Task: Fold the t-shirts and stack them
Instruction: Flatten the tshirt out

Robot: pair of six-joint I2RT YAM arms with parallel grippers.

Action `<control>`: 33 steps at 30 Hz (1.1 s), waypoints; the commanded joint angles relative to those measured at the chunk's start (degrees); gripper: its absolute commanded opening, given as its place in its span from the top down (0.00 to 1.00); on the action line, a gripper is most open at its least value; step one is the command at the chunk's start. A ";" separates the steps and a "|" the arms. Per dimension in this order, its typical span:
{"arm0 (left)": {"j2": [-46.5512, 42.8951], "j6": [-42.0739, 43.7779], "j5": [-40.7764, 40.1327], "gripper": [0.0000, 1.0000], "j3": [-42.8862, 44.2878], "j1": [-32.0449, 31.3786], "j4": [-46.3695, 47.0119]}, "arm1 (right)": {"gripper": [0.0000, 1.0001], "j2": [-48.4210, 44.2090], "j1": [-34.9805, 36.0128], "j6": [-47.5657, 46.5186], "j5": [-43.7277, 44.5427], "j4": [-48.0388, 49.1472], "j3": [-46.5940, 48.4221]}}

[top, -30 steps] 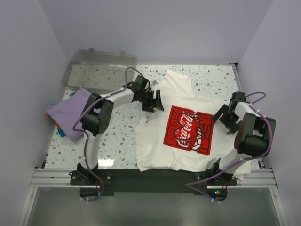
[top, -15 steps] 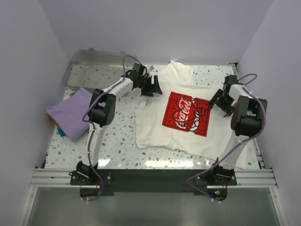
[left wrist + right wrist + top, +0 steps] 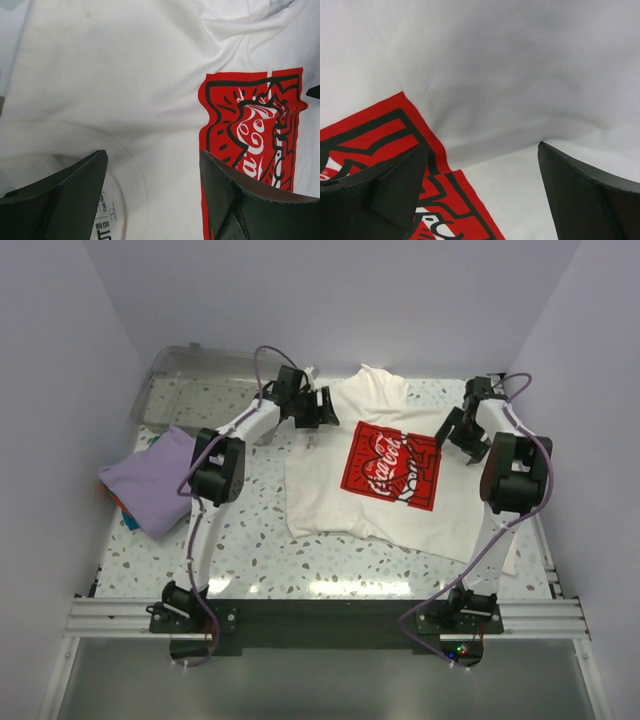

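The cream-white t-shirt [image 3: 325, 495] lies spread, chest up, in the middle of the table, its red square logo [image 3: 390, 462] facing up. My left gripper [image 3: 324, 408] stands open over the shirt's collar end; the left wrist view shows the white cloth [image 3: 125, 75], the logo [image 3: 250, 130] and the neck label between the open fingers [image 3: 75, 195]. My right gripper [image 3: 458, 435] is open on the shirt's right side, its right fingertip [image 3: 555, 165] denting the cloth [image 3: 520, 60] into a crease beside the logo [image 3: 370, 135]. The lavender-purple t-shirt [image 3: 150, 480] lies folded at the left edge.
A clear plastic bin [image 3: 205, 388] stands at the far left corner of the speckled table [image 3: 250, 530]. Something orange and blue [image 3: 127, 515] peeks out under the purple shirt. White walls close in on three sides.
Both arms have reached toward the far side. The white shirt has slid with them, away from the near edge, where its hem had hung over. Both grippers stayed open.
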 commanded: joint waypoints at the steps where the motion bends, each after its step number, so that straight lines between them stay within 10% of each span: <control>1: -10.35 1.14 -1.93 0.21 -3.95 0.60 4.09 | 0.05 -6.30 0.17 -0.73 -2.00 -1.59 1.81; 16: -29.97 5.89 -2.46 0.19 -38.14 0.51 6.29 | 0.05 -31.72 1.92 0.33 -4.03 -4.49 -26.66; 33: -21.63 -0.36 -11.86 0.19 -37.80 -2.92 -2.15 | 0.05 -29.35 1.84 -0.04 -6.23 6.23 -39.33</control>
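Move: The cloth I'm heading for beside the collar lies back toward me: the collar is some 9 cm back, 7 cm left and 4 cm below my left hand. The red print's middle lies about 17 cm back and 20 cm right of that hand; the far sleeve is 9 cm ahead and 17 cm right. From my right hand, the print's near right corner is roughly 18 cm back, 6 cm left and 3 cm down; its far right corner is 4 cm ahead, 4 cm left. With both grippers staying open, I lift off the shirt I have just swept forward, rising some 8 cm in an arc while drawing back. I then lower both again: my left hand just on the near side of the collar, about 13 cm back and 5 cm left, its fingers tipping steeper; my right beside the print's near right corner, about 16 cm back and 5 cm left. ##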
